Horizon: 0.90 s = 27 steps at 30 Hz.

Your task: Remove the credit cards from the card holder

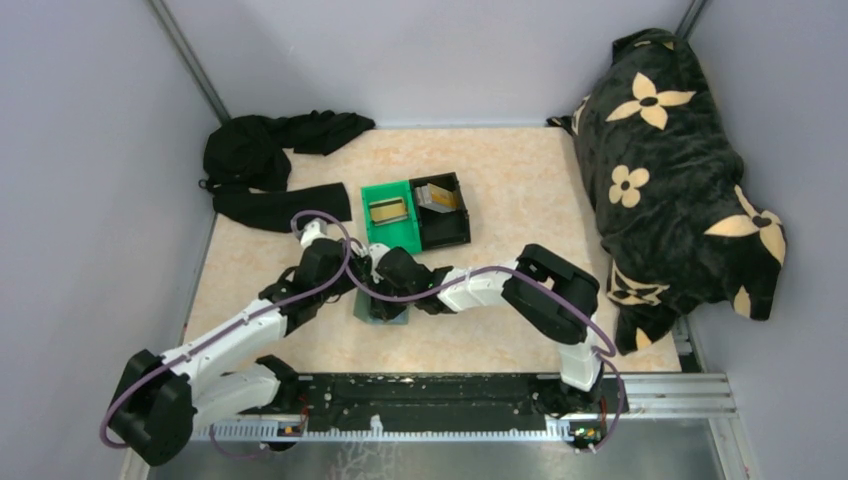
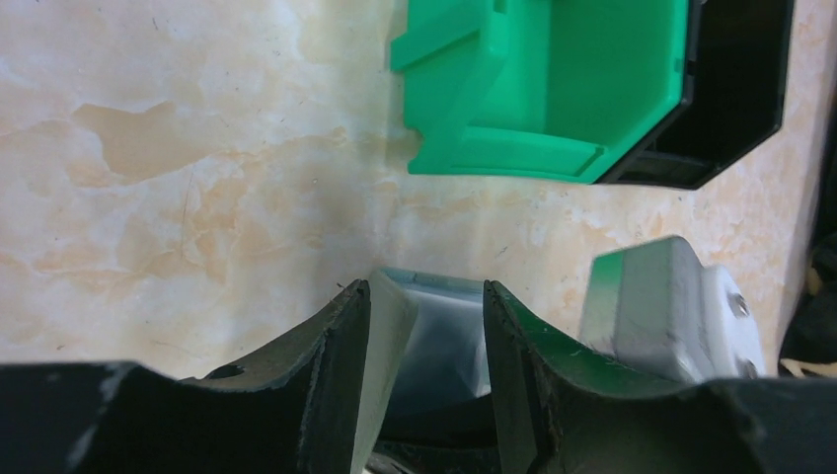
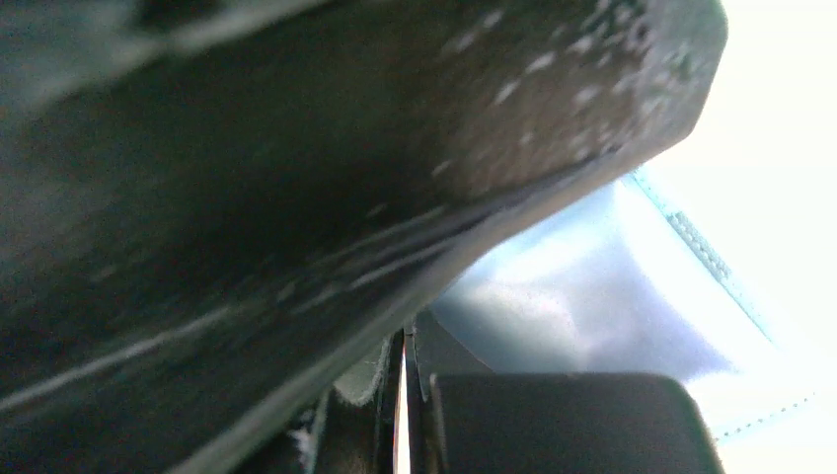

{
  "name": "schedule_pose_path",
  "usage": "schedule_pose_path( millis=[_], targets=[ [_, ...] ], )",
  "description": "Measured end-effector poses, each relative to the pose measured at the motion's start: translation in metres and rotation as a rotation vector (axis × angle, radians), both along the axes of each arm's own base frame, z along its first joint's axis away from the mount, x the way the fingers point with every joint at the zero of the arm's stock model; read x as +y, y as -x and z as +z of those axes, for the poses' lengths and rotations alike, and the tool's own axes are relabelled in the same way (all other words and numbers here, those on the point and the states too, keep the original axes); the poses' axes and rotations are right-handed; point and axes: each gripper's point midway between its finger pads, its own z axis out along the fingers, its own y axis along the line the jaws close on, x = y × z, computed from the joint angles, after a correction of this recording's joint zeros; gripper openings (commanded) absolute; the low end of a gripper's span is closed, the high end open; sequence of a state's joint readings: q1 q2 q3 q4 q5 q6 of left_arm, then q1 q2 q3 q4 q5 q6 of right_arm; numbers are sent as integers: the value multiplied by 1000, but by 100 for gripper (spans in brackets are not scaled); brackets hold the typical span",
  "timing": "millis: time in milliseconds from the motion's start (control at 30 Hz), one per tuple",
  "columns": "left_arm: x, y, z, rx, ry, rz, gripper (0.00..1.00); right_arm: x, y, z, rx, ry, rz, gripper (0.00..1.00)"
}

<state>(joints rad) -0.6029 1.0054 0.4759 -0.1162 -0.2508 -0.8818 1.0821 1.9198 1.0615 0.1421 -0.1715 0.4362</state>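
The grey-blue card holder (image 1: 383, 312) lies on the table where both arms meet. In the left wrist view its panel (image 2: 439, 331) bows between my left gripper's (image 2: 426, 291) two fingers, which are part open around it. A pale flat piece (image 2: 390, 346) leans on the left finger; I cannot tell whether it is a card or a panel. My right gripper (image 1: 388, 296) is shut and comes in from the right. Up close, its tips (image 3: 405, 341) show only a thin slit of light, with the card holder (image 3: 592, 286) just beyond. One tan-gold credit card (image 1: 388, 210) lies in the green bin, another (image 1: 437, 195) in the black bin.
The green bin (image 1: 375, 230) and black bin (image 1: 452, 228) stand side by side just beyond the arms, and both show in the left wrist view (image 2: 553, 89) (image 2: 735, 89). Black clothing (image 1: 265, 165) lies at the back left. A black flowered pillow (image 1: 670, 190) fills the right side.
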Motion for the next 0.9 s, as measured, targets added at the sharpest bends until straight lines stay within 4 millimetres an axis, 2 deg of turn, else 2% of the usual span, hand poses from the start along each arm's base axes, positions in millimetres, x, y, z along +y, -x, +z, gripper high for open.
schedule_pose_path(
  millis=[233,300,367,533,600,700,767,900],
  targets=[
    [3,3,-26,52,-3,31,53,-9,10,0,35,-16,11,0],
    [6,12,-42,106,-35,18,53,-12,8,1,32,-17,1,0],
    [11,30,-65,192,-82,-5,53,-16,2,2,23,-18,-20,0],
    [10,36,-65,200,-73,-23,52,-33,-20,10,-12,-13,-92,0],
    [12,39,-65,200,-73,-28,52,-37,-28,17,-37,-13,-119,7],
    [13,43,-65,198,-70,-30,52,-41,-38,29,-65,-23,-152,24],
    [14,44,-65,197,-70,-32,52,-45,-44,37,-83,-29,-170,31],
    [14,44,-65,197,-73,-37,52,-54,-51,36,-93,-7,-192,43]
  ],
)
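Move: The card holder lies open below the left hand, its middle some 8 cm back, 4 cm to that hand's right and 7 cm down. From the right hand, whose shut fingertips are already in at the holder, that middle is about 1 cm ahead, 2 cm to the right and 1 cm lower. The green box is about 19 cm ahead and 3 cm right of the right hand, the black box 20 cm ahead and 14 cm right. The card holder's raised cover gets the left hand on its left side: half open throughout, that hand sinks about 6.5 cm while drawing back some 4.5 cm and tipping roughly 10 degrees further down, its right finger ending against the cover. The right fingers, first easing slightly back, swing out forward and right some 5 cm each way, rise nearly 4 cm clear of the holder and part to about a third. ##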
